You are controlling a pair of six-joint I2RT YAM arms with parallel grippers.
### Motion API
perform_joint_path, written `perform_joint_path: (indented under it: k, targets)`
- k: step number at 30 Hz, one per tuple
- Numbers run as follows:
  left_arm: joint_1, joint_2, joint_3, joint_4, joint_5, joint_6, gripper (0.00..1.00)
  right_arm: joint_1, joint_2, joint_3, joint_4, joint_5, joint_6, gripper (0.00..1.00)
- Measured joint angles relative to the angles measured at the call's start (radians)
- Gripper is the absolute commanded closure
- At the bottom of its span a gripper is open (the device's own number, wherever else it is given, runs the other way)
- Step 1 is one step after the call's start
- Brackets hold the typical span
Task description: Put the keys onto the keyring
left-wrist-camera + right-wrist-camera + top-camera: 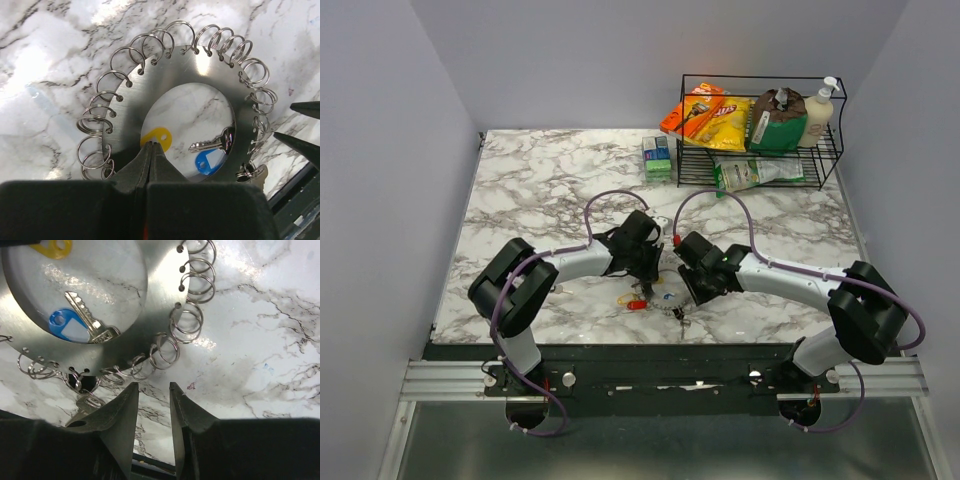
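The keyring is a flat steel ring plate (125, 107) (155, 300) (670, 300) with several wire split rings (97, 122) hooked round its rim. Through its hole I see a silver key (212, 144) (87, 320), a blue tag (207, 162) (65, 325) and a yellow key head (157, 136) (52, 247) on the marble. Another silver key (85, 402) hangs from a rim ring. My left gripper (151, 145) (648, 275) is shut, tips at the plate's inner edge by the yellow head; whether it pinches anything is hidden. My right gripper (153, 387) (692, 285) is open and holds nothing, just outside the rim.
Red and yellow keys (636, 303) lie left of the plate near the table's front edge. A black wire rack (760, 130) with snack bags and a pump bottle stands at the back right, with a small box (657, 157) beside it. The right fingertips (300, 145) show in the left wrist view.
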Motion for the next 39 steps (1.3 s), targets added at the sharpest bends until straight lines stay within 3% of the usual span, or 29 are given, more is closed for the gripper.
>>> perform_joint_path:
  k: [10,17,25,29,39]
  targets:
    - [0.002,0.06,0.122,-0.109,-0.066,0.075,0.89,0.0,0.0,0.025,-0.008,0.001,-0.043,0.6]
    - [0.002,0.021,0.139,-0.121,-0.051,0.105,0.59,0.0,0.0,0.026,-0.007,-0.007,-0.07,0.6]
    - [0.022,-0.231,0.091,-0.092,0.012,0.072,0.44,0.001,0.003,0.016,0.035,-0.031,-0.078,0.6]
    - [0.037,-0.346,0.051,-0.059,0.055,0.031,0.31,0.007,0.008,0.006,0.055,-0.043,-0.079,0.6]
    - [0.205,-0.481,-0.008,-0.022,0.157,-0.058,0.3,0.019,0.058,0.006,0.068,-0.052,-0.085,0.61]
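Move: The left hand's nearly shut fingertips are at the keyring's left inner edge, over a yellow tag; the keyring's middle lies about 4 cm right and 1 cm back. The blue-tagged key is some 5 cm right and 3 cm back. From the right hand the keyring's middle is roughly 8 cm left, 5 cm ahead and 2 cm lower; the black key hangs about 5 cm left and 3 cm back, also 2 cm lower. Left hand edges forward, then lifts some 18 cm off the keyring, opening wide; right drifts 2 cm left. ##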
